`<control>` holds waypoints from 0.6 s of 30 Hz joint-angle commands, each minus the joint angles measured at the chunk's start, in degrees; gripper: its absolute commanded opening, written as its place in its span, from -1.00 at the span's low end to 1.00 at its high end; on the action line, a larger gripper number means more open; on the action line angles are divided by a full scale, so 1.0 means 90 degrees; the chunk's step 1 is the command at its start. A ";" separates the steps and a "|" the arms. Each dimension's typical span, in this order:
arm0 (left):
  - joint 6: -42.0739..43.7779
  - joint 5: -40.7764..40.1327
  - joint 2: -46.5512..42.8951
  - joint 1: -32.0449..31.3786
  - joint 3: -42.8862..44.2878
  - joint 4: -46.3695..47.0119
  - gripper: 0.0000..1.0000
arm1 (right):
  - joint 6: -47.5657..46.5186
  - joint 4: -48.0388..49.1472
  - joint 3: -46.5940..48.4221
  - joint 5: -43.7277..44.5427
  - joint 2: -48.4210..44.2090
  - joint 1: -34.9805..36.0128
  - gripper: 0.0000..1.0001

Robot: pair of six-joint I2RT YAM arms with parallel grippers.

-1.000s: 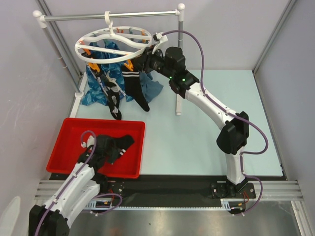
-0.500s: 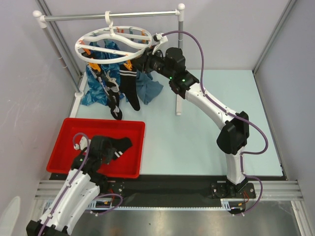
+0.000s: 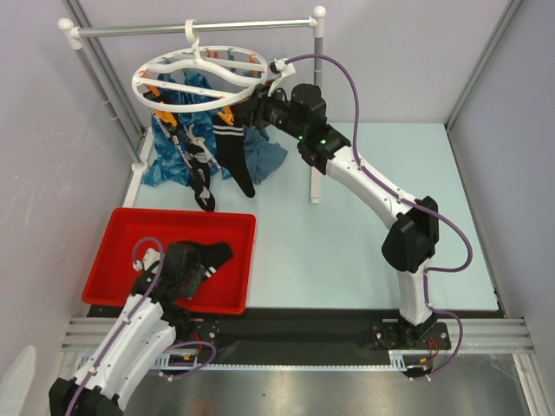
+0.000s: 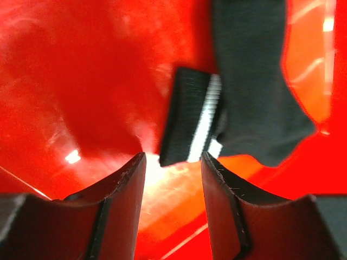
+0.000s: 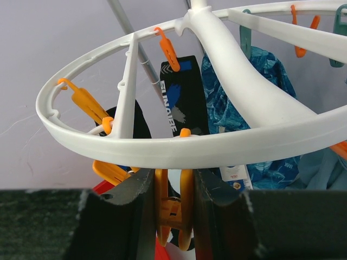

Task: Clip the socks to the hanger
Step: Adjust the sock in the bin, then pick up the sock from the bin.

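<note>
The white hanger (image 3: 208,71) hangs from the rail, and its rim (image 5: 162,151) fills the right wrist view. My right gripper (image 3: 249,113) (image 5: 171,181) is shut on an orange clip (image 5: 172,216) under the near rim. Three black socks (image 3: 234,156) (image 3: 200,178) hang from clips; one shows white lettering (image 5: 181,97). Another black sock (image 3: 215,254) (image 4: 246,81) lies in the red bin, its white-striped cuff (image 4: 195,119) just ahead of my left gripper (image 3: 185,276) (image 4: 172,157). That gripper is open above the bin floor with nothing between its fingers.
The red bin (image 3: 113,251) sits at the near left of the table. A grey rail stand (image 3: 191,29) carries the hanger, with one post (image 3: 316,113) beside my right arm. A blue patterned cloth (image 3: 173,147) hangs behind the socks.
The left gripper has shifted within the bin and its jaws have spread a little. The right-hand hanging sock has swung slightly. The right arm has stayed on the clip.
</note>
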 commanded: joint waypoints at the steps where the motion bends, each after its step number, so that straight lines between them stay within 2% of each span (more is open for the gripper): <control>1: -0.0159 0.0014 0.0356 -0.0031 -0.0090 0.0421 0.01 | 0.0010 0.0081 0.0109 -0.0072 -0.0327 0.0049 -1.00; 7: -0.0374 -0.0122 0.0816 -0.0031 -0.0109 0.0343 -0.04 | -0.0009 0.0090 0.0089 -0.0062 -0.0327 0.0059 -1.00; 10: -0.0238 -0.0278 0.0767 -0.0031 -0.0080 0.0450 -0.26 | 0.0000 0.0110 0.0050 -0.0072 -0.0327 0.0068 -1.00; 11: -0.0131 -0.0298 0.0728 -0.0031 -0.0061 0.0479 -0.59 | 0.0000 0.0119 0.0031 -0.0072 -0.0327 0.0068 -1.00; 14: 0.0210 -0.0347 0.0475 -0.0031 -0.0060 0.0713 -1.00 | -0.0019 0.0119 0.0040 -0.0072 -0.0336 0.0078 -1.00; 16: 0.0484 -0.0338 0.0222 -0.0040 -0.0022 0.0879 -1.00 | -0.0048 0.0110 0.0021 -0.0062 -0.0346 0.0078 -1.00; 18: 0.1147 -0.0299 0.0064 -0.0031 0.0124 0.1026 -1.00 | -0.0068 0.0100 0.0021 -0.0042 -0.0346 0.0078 -1.00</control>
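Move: The striped cuff of the black sock in the bin lies about 3 cm ahead of my left hand point, roughly 1 cm to its right and 2 cm below. The sock's dark foot part lies some 8 cm ahead and 2 cm right, also just below, and the bin's right wall stands level with me, about 15 cm to the right. From my right hand, that cuff is some 25 cm back, 14 cm left and 40 cm down. I dip my left hand about 1 cm to the bin floor with the fingers half open, then ease it forward towards the sock, some 1.5 cm in all. There I shut my fingertips fully, pinching the near edge of the striped cuff, and start to lift, coming back up about 1 cm. ##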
